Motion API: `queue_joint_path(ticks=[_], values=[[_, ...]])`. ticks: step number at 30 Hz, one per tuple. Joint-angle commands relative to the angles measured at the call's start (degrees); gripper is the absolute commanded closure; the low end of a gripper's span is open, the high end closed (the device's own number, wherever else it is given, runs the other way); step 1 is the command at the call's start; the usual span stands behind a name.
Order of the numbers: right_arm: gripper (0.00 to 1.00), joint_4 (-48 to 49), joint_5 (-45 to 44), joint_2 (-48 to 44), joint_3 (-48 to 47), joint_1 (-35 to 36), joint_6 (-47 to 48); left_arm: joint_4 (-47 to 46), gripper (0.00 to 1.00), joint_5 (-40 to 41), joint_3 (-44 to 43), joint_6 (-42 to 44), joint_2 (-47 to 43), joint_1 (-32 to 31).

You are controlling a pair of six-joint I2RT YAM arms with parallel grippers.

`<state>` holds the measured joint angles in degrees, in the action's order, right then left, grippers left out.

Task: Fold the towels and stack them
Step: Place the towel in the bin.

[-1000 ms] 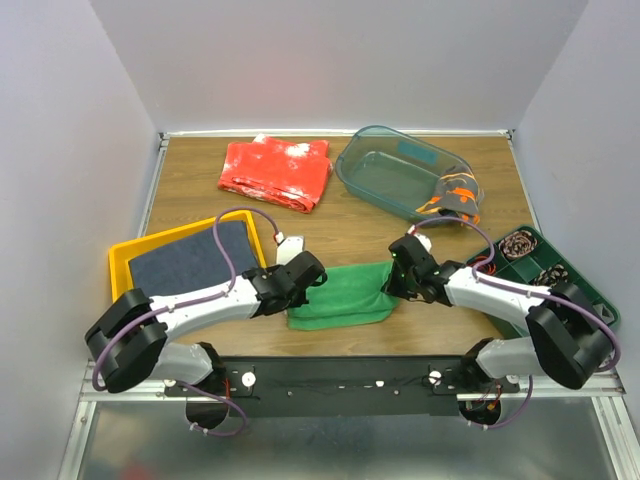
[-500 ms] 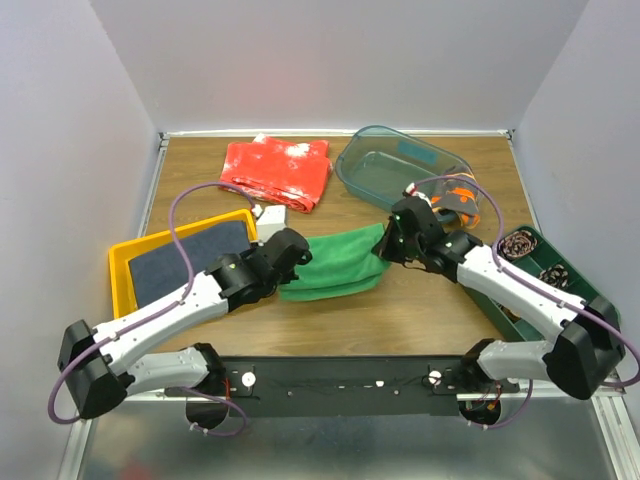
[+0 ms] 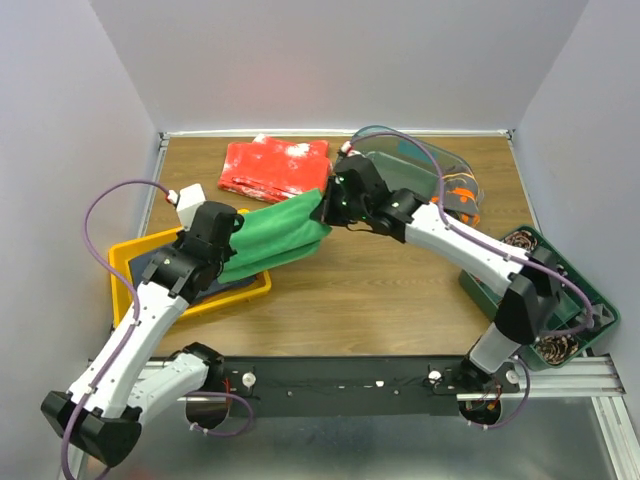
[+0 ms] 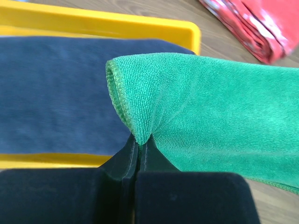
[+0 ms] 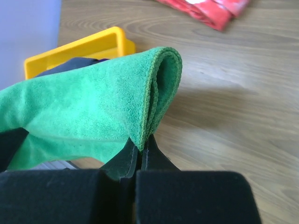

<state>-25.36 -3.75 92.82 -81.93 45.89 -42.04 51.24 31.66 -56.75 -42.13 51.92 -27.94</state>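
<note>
A folded bright green towel [image 3: 277, 234] hangs between both arms, above the table. My left gripper [image 3: 222, 258] is shut on its left end [image 4: 140, 105], over the yellow tray [image 3: 237, 293]. My right gripper [image 3: 325, 210] is shut on its right end [image 5: 156, 88]. A dark navy towel [image 4: 56, 93] lies flat in the tray, partly under the green one. A dark grey towel with orange markings [image 3: 458, 197] hangs over the rim of the clear bin [image 3: 440, 160] at the back right.
A red white-speckled cloth [image 3: 276, 171] lies folded at the back of the table, just behind the green towel. A green tray [image 3: 590, 300] with small dark items sits at the right edge. Grey walls close in the table on three sides.
Both arms have carried the green towel from the near middle of the table up and to the back left, so its left end now hangs over the yellow tray.
</note>
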Motion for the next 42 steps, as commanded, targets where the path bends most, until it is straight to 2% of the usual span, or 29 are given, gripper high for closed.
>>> queue_joint_path(ticks=[1, 8, 12, 19, 25, 27, 28, 30, 31, 32, 34, 36, 38, 41, 42], values=[[0.99, 0.93, 0.32, 7.28, -9.71, 4.38, 0.65, 5.52, 1.0, 4.11, -3.8, 5.12, -0.68, 5.87], [0.99, 0.23, -1.96, 17.04, -20.18, 11.5, 0.91, 7.47, 1.0, 6.74, -5.21, 7.58, -0.77, 12.99], [0.99, 0.4, -2.05, 21.43, -24.75, 14.13, 0.38, 7.29, 1.0, 7.01, -4.42, 10.83, -0.68, 19.39], [0.99, -0.12, -2.32, 27.94, -30.73, 16.25, -0.06, 4.66, 1.0, 3.94, -2.14, 16.72, -0.24, 29.07], [0.98, -1.7, -3.72, 32.16, -34.26, 16.25, 2.22, 2.72, 1.0, 1.22, -1.52, 18.75, 0.72, 33.92], [0.87, -3.1, -4.16, 33.65, -35.93, 16.25, 3.01, 2.55, 0.91, -0.28, -1.52, 19.8, 1.95, 35.59], [0.7, -3.89, -4.16, 33.75, -36.28, 16.25, 3.19, 3.24, 0.86, -0.37, -1.69, 19.72, 2.56, 36.03], [0.55, -4.43, -5.21, 33.84, -36.28, 16.25, 3.89, 3.86, 0.67, 0.06, -1.87, 19.37, 3.36, 36.99], [0.45, -5.47, -5.56, 33.66, -36.63, 16.25, 4.33, 3.6, 0.53, 0.16, -1.87, 19.37, 3.19, 37.43], [0.42, -6.09, -6.26, 33.57, -37.16, 16.25, 4.77, 3.34, 0.48, 0.07, -1.78, 19.71, 2.4, 37.96], [0.36, -8.2, -7.15, 32.79, -38.56, 16.08, 6.18, 3.07, 0.43, -0.37, -1.96, 20.86, 2.04, 39.71], [0.36, -9.0, -8.46, 31.82, -38.13, 15.99, 6.97, 3.34, 0.35, -0.89, -3.44, 20.77, 2.13, 40.16], [0.36, -9.09, -9.08, 29.81, -36.91, 15.99, 7.24, 3.86, 0.35, -3.44, -4.59, 20.51, 2.4, 40.16], [0.37, -8.3, -9.17, 27.43, -33.57, 15.9, 7.41, 2.11, 0.41, -9.32, -4.86, 19.37, 1.7, 40.07], [0.38, -7.95, -9.26, 26.98, -32.69, 15.9, 7.33, 1.58, 0.46, -10.9, -4.34, 18.93, 1.69, 40.07]])
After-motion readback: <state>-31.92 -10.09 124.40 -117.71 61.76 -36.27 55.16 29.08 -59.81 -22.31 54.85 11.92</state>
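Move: The left hand holds one end of the green towel. The yellow bin's middle lies about 8 cm to its left, 1 cm ahead and 15 cm below, with the blue towel stack inside it. From the right hand, pinching the towel's other end, the bin is some 28 cm left, 6 cm back and 16 cm below. The red cloth lies about 20 cm ahead of that hand and 5 cm left. Both hands keep their pinch on the green towel's two ends and sweep it about 17 cm left over the bin, drifting back some 3 cm. The left turns roughly 25 degrees counter-clockwise, the right about 15 while sinking some 4 cm; then both open wide together and let go. ##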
